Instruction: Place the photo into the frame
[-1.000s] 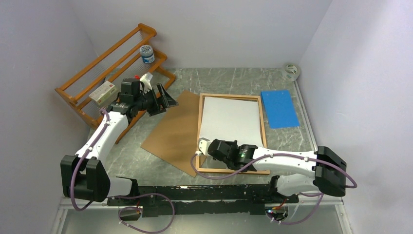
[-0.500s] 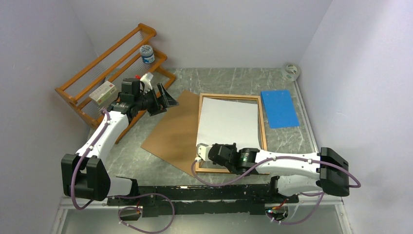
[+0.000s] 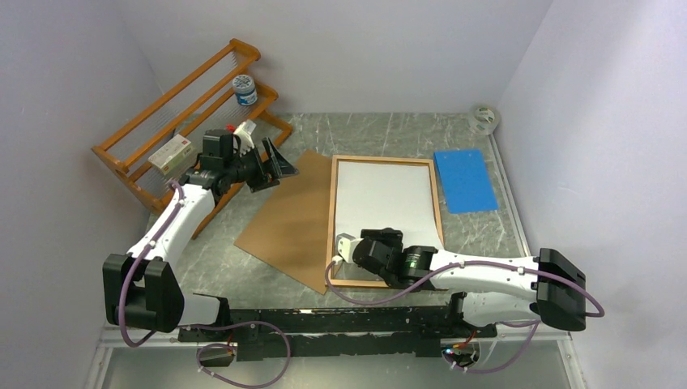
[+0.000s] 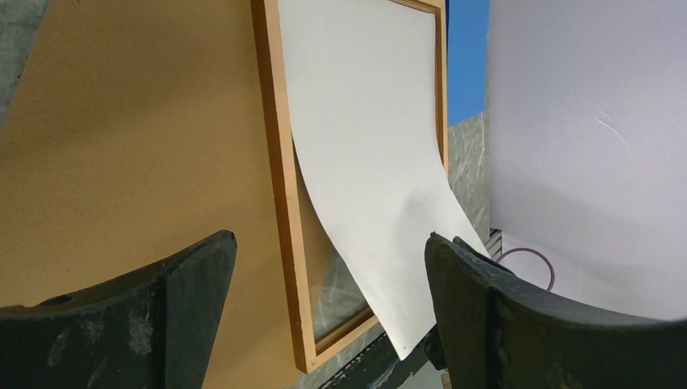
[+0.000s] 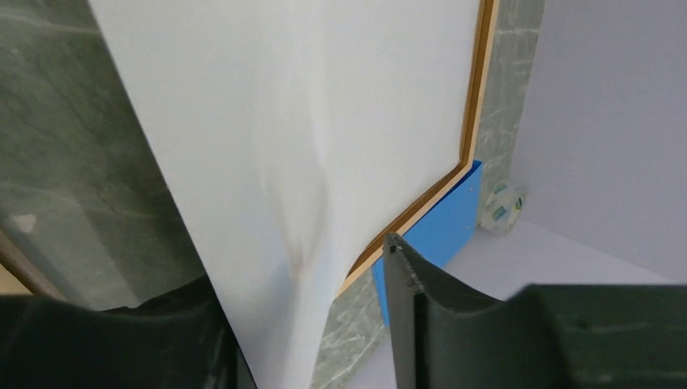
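The frame lies flat mid-table, and its glass pane shows at the near end. The photo lies in it white back up, with its near end curling up off the glass. My right gripper is at that raised near edge. In the right wrist view its jaws stand apart. The paper rests against the left finger, with a gap to the right finger. My left gripper is open and empty, above the far corner of the brown board.
The brown backing board lies left of the frame, touching its rail. A blue sheet lies to the right and a tape roll sits in the far right corner. The orange rack at far left holds a jar and a box.
The photo was skewed over the frame's left rail and now sits square inside it. My right gripper has shifted a little to the right at the near edge. The left arm has not moved.
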### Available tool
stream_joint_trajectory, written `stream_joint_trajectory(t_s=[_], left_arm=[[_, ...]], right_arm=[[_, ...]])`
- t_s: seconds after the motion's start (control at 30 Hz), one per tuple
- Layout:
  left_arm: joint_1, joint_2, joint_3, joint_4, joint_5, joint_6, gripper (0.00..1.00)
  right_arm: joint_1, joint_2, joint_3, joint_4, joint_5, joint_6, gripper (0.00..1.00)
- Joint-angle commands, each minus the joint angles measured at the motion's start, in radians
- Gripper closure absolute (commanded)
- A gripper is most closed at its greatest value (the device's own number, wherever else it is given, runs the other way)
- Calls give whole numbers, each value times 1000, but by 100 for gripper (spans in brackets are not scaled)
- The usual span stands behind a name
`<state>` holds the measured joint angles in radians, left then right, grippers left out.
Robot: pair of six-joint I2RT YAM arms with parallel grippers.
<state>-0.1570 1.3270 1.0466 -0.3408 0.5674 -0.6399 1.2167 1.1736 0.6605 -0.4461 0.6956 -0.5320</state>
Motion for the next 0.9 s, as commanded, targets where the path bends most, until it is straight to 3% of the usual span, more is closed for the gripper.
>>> stream_joint_trajectory(t_s=[0.0, 0.17, 0.27, 0.3, 0.53, 0.73, 0.87], left_arm=[[-2, -10, -11, 29, 31, -5, 9], [-2, -14, -18, 27, 34, -5, 8], [-1, -12, -28, 28, 35, -6, 8], [-2, -10, -31, 27, 36, -5, 8], [-3, 11, -39, 4, 32, 1, 8], [-3, 21, -42, 0, 31, 5, 8], [-3, 27, -48, 2, 33, 6, 8]], right_arm=[[-1, -13, 8, 10, 46, 23, 46], [0, -15, 85, -82, -5, 120, 27], [0, -18, 139, -155, -65, 180, 4], [0, -19, 153, -182, -93, 193, 1], [0, -30, 184, -260, -190, 211, 1], [-1, -30, 228, -324, -369, 203, 2], [0, -5, 229, -340, -367, 205, 2]])
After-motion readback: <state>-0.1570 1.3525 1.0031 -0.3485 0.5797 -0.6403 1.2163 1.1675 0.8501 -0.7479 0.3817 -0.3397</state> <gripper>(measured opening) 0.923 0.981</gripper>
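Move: The right hand, fingers half open, has the lifted near end of the photo, white back up, between them. The middle of the frame lies about 4 cm ahead of this hand and 10 below; the brown board lies some 26 cm left and 3 ahead, the blue board 21 right and 15 ahead. From the left hand, the frame's middle is 28 cm right, 8 back and 20 below. Right fingers spread wide, freeing the photo, drawing back about 5 cm, tipping 20 degrees down; left hand sinks. ##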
